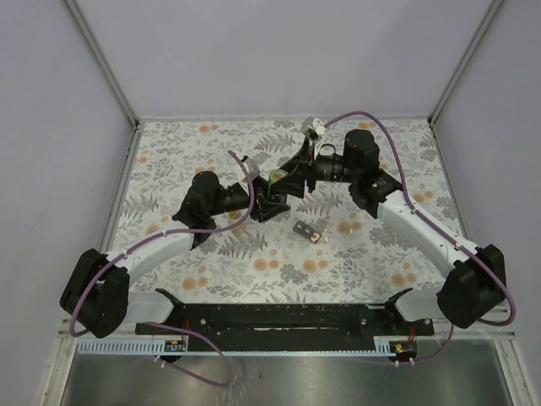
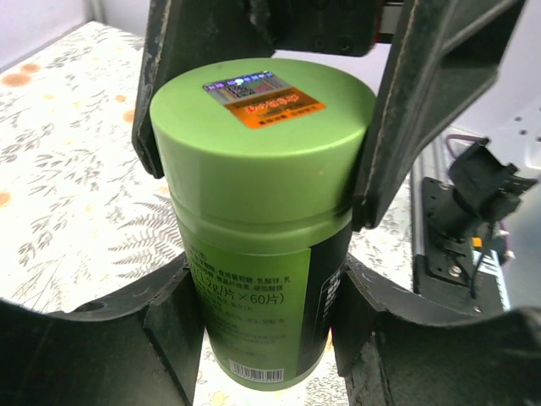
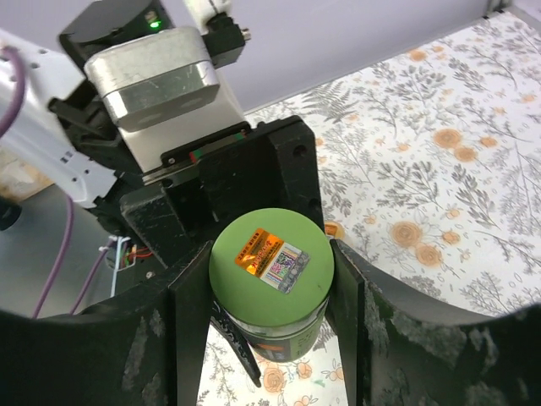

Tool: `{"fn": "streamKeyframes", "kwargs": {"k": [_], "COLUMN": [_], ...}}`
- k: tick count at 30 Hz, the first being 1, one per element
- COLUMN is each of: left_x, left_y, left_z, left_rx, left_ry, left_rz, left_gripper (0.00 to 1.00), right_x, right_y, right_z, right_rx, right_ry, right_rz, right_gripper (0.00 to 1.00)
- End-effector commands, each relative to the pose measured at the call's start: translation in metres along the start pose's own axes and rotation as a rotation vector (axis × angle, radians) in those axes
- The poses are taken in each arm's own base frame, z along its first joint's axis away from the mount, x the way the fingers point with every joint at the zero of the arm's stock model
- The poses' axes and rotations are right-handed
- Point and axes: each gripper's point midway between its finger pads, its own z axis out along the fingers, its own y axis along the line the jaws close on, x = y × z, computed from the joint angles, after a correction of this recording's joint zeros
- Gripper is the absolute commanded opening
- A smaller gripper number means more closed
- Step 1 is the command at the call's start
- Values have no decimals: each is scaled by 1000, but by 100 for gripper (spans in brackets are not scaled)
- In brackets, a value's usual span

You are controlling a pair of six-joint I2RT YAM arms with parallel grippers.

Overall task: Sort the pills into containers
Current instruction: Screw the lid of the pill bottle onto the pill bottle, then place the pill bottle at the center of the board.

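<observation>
A green pill bottle with a printed label is held above the floral table between both arms. My left gripper is shut on the bottle's lower body, one finger on each side. The bottle's green lid, with an orange and silver sticker, sits between the pads of my right gripper, which is shut on it. In the top view the bottle shows as a small green patch where the left gripper and right gripper meet. No loose pills show.
A small dark and pale object lies on the patterned table just in front of the grippers; it is too small to identify. Grey walls close the table on three sides. A black rail runs along the near edge.
</observation>
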Motion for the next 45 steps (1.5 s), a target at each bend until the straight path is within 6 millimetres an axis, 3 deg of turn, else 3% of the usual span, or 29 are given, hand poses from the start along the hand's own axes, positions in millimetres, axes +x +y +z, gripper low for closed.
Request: {"fn": "streamKeyframes", "kwargs": {"k": [1, 24, 33, 38, 45], "left_x": [-22, -27, -27, -26, -22], "left_y": [37, 97, 103, 94, 90], "left_z": [-3, -23, -25, -19, -16], "left_rx": [-217, -633, -676, -620, -576], "left_ry": [-61, -7, 0, -2, 5], "left_rz": [111, 163, 160, 162, 158], "left_gripper": [0, 0, 0, 0, 33], "right_x": [-8, 18, 22, 18, 7], "right_y": [-15, -72, -77, -75, -70], "right_z": [9, 5, 5, 5, -1], "right_rx": [127, 526, 551, 539, 539], "right_ry": [-10, 109, 128, 122, 110], "right_rz": [72, 140, 143, 125, 72], "right_gripper": [25, 18, 17, 16, 12]}}
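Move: The left hand already grips the pill bottle low on its sides, and the lid, pinched in the right fingers, sits on top, roughly 5 cm straight above the left hand point. From the right hand the pill bottle's middle is straight below, about 5 cm. On the table lies the pill box, some 9 cm to the right hand's right and about 2 cm ahead, roughly 27 cm below. Twist the two hands against each other while keeping both grips: the left turns the pill bottle counter-clockwise, some 25 degrees, as the right, still pinching the lid, swings clockwise by nearly as much. Meanwhile both travel together about 6 cm forward and 4 cm down, the left also drifting a little left, with the fingers of both dipping slightly, and then hold there. ##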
